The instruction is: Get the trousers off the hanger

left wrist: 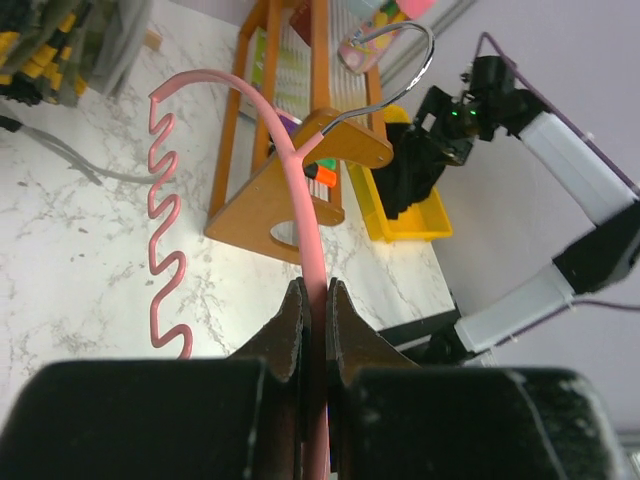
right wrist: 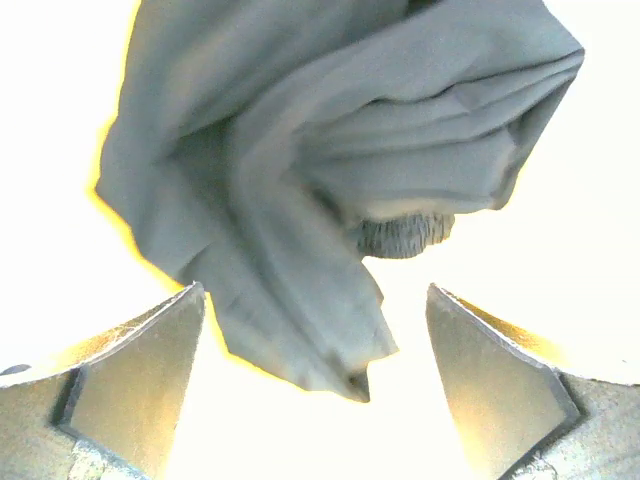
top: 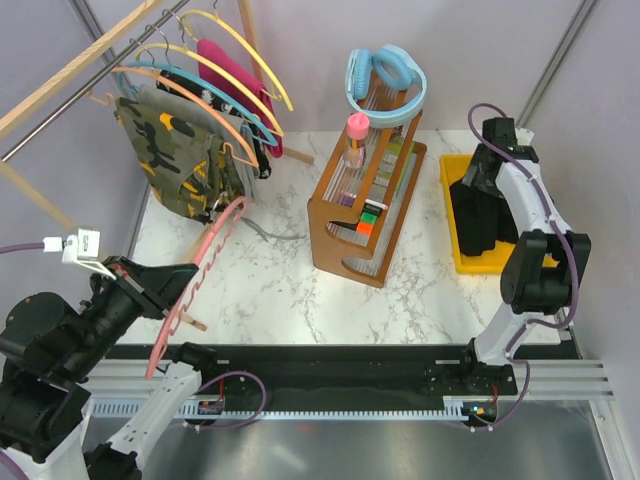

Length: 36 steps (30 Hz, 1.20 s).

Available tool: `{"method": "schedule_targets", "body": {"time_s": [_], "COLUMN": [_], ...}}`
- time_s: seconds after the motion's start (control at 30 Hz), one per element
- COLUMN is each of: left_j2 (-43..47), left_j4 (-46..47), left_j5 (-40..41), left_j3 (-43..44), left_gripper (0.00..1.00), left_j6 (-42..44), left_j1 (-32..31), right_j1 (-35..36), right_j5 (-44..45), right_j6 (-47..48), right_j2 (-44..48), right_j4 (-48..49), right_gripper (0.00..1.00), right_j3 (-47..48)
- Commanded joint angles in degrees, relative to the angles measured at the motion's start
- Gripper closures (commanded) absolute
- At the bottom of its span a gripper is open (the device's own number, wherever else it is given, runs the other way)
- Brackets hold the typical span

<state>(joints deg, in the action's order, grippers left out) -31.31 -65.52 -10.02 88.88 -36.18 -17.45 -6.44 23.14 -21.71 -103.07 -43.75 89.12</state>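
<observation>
The black trousers (top: 478,232) lie bunched in the yellow bin (top: 452,170) at the right. My right gripper (top: 482,172) hangs just above them, open. In the right wrist view the cloth (right wrist: 300,170) looks washed-out grey, and one loose corner points into the gap of the gripper (right wrist: 315,385) without being held. My left gripper (left wrist: 315,300) is shut on the bare pink hanger (left wrist: 290,150), which is held tilted over the table's left front (top: 200,285). The camouflage trousers (top: 170,150) hang from a hanger on the rail at the back left.
A wooden rack (top: 365,215) stands mid-table with blue headphones (top: 385,80) on top and a pink-capped bottle (top: 356,140). The wooden clothes rail (top: 80,65) carries several coloured hangers and a magenta garment (top: 235,70). A grey cable (top: 270,235) lies on the marble.
</observation>
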Motion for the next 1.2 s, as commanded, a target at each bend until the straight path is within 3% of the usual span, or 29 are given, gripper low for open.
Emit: {"method": "schedule_targets", "body": {"time_s": [0.0,0.3,0.53,0.73,0.87,1.03,1.17], "left_j2": [-0.68,-4.63,-10.16,-12.37,-9.14,-6.23,-6.04], "left_j4": [3.11,6.53,12.87,11.02,21.37,18.65,25.33], "left_j5": [8.95,27.41,36.21,46.12,41.15,42.71,43.42], "left_j3": [0.59,4.01,10.87,18.17,12.40,9.57,5.52], "left_gripper": [0.98,0.98,0.98,0.98,0.98,0.98,0.98], "left_j6": [-2.66,-3.98,-2.66,-2.14,4.96,0.68,8.31], "left_j1": [0.05,0.23,0.23,0.23,0.23,0.23,0.14], "right_j1": [6.08,8.11,8.11,8.11,8.11,8.19,8.11], "right_j5": [13.93,23.18,15.63,10.53,8.68,4.66,0.09], "right_j6": [-2.89,-3.95,-3.16,-2.19,-0.79,0.00,0.88], "right_j2": [6.56,14.38,20.18,26.25,26.69,28.26,29.50], "right_j4": [-11.42,-16.11,-13.12,-8.46,-8.55,-8.38,-7.06], "right_gripper": [0.02,0.02,0.02,0.02,0.02,0.02,0.02], "right_j3": [4.66,5.45,4.84,1.05,2.54,3.78,4.04]}}
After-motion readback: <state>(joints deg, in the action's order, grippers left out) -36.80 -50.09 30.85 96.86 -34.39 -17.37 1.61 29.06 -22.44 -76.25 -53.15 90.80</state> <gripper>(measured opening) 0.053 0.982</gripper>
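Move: The left gripper already holds the emptied pink hanger. The near stretch of the rack's rail lies about 15 cm ahead, 14 cm to the left and 16 cm above; the camouflage trousers hang some 20 cm ahead and 6 cm left, slightly lower, with the orange hanger about 22 cm ahead, 2 cm left and a little above. The black trousers are almost straight below the open right gripper, about 2 cm ahead, 2 cm right and 11 cm down. Bring the left gripper left about 12 cm and some 5 cm forward while turning it 40 degrees counter-clockwise, then lift it about 10 cm with its tip tilting up, so the pink hanger's hook comes up to the near part of the rail; ease back slightly, fingers still shut. Lift the open right gripper some 17 cm off the tray, drawing it back and a little left. ##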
